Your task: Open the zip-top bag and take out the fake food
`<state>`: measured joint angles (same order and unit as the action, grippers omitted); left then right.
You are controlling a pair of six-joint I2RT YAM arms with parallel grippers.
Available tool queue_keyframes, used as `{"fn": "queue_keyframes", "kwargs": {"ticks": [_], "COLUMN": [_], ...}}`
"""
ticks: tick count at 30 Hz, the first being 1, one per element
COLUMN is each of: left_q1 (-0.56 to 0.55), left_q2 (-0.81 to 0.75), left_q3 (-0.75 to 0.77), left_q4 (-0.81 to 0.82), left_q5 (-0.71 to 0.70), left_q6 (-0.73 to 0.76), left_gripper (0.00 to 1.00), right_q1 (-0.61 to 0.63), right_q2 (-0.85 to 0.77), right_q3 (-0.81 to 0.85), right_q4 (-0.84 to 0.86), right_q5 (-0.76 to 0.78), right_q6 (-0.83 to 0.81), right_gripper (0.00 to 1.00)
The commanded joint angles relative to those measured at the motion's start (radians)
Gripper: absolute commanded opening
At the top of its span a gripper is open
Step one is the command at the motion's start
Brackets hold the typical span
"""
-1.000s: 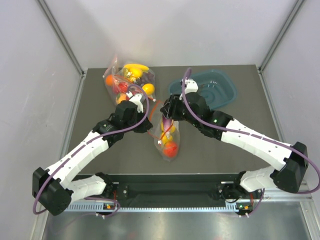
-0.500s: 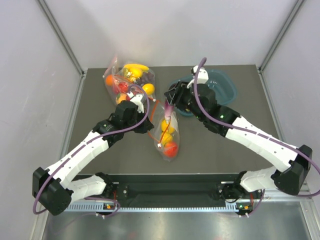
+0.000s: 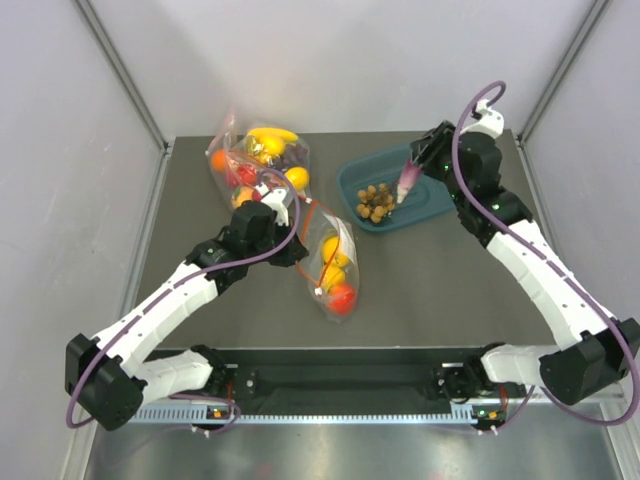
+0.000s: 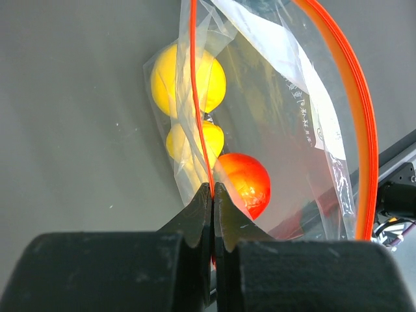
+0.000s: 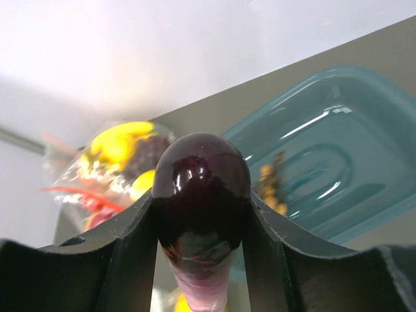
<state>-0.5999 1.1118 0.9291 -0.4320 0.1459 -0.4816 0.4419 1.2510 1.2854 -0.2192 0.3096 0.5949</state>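
The clear zip-top bag [image 3: 331, 268] lies mid-table, its mouth pointing away from the arm bases. My left gripper [image 4: 212, 190] is shut on its red-orange zip strip [image 4: 195, 97]; in the top view that gripper [image 3: 298, 255] sits at the bag's left edge. Inside the bag lie a red tomato [image 4: 246, 184], a yellow lemon [image 4: 187, 78] and a yellow pear [image 4: 195, 142]. My right gripper [image 5: 201, 195] is shut on the purple eggplant [image 5: 201, 185]. It hangs with the eggplant [image 3: 407, 181] over the teal tray [image 3: 445, 195]. A brown knobbly cluster [image 3: 374, 201] lies in the tray.
A second clear bag [image 3: 255, 160] with a banana, an orange and other fruit lies at the back left, just beyond my left wrist. White walls and metal posts close in the table's back and sides.
My right arm has lifted the eggplant away from the bag's mouth and swung it right and back over the teal tray. The left gripper and bag have stayed put.
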Motion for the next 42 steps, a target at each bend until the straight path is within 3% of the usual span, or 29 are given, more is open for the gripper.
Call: {"fn": "queue_keyframes", "kwargs": {"ticks": [1, 6, 23, 27, 30, 32, 42], "left_q1": [0.003, 0.005, 0.005, 0.005, 0.005, 0.006, 0.005], "left_q2": [0.01, 0.016, -0.007, -0.012, -0.023, -0.027, -0.032], "left_q3": [0.002, 0.016, 0.025, 0.025, 0.024, 0.02, 0.013], "left_q4": [0.049, 0.033, 0.004, -0.001, -0.005, -0.013, -0.004], "left_q5": [0.018, 0.015, -0.003, -0.011, -0.025, -0.029, -0.026], "left_q6": [0.018, 0.034, 0.037, 0.037, 0.037, 0.035, 0.034], "left_gripper": [0.0, 0.0, 0.0, 0.0, 0.0, 0.0, 0.0], "right_q1": [-0.089, -0.175, -0.223, -0.223, -0.223, -0.224, -0.229], "right_q2": [0.011, 0.122, 0.458, 0.53, 0.542, 0.544, 0.41], "right_q3": [-0.014, 0.005, 0.201, 0.253, 0.252, 0.25, 0.209], "right_q4": [0.027, 0.058, 0.078, 0.047, 0.046, 0.037, 0.04], "right_q5": [-0.056, -0.093, -0.115, -0.115, -0.113, -0.103, -0.112], "right_q6": [-0.053, -0.078, -0.109, -0.109, -0.103, -0.104, -0.132], "right_gripper": [0.28, 0.28, 0.31, 0.48, 0.65, 0.82, 0.85]}}
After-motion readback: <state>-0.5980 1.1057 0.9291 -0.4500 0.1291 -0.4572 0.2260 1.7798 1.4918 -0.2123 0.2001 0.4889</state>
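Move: The right hand holds the eggplant; the middle of the blue-green tray lies about 13 cm ahead of this hand, 5 cm to its right and 31 cm below. In the tray, the brown cluster is some 8 cm ahead of the hand, 3 cm left. The open zip-top bag is about 8 cm back and 14 cm left. From the left hand, the tray's middle is roughly 24 cm ahead, 25 cm right. Right hand takes the eggplant about 15 cm down, 13 forward, 5 right over the tray, opening to release it. ##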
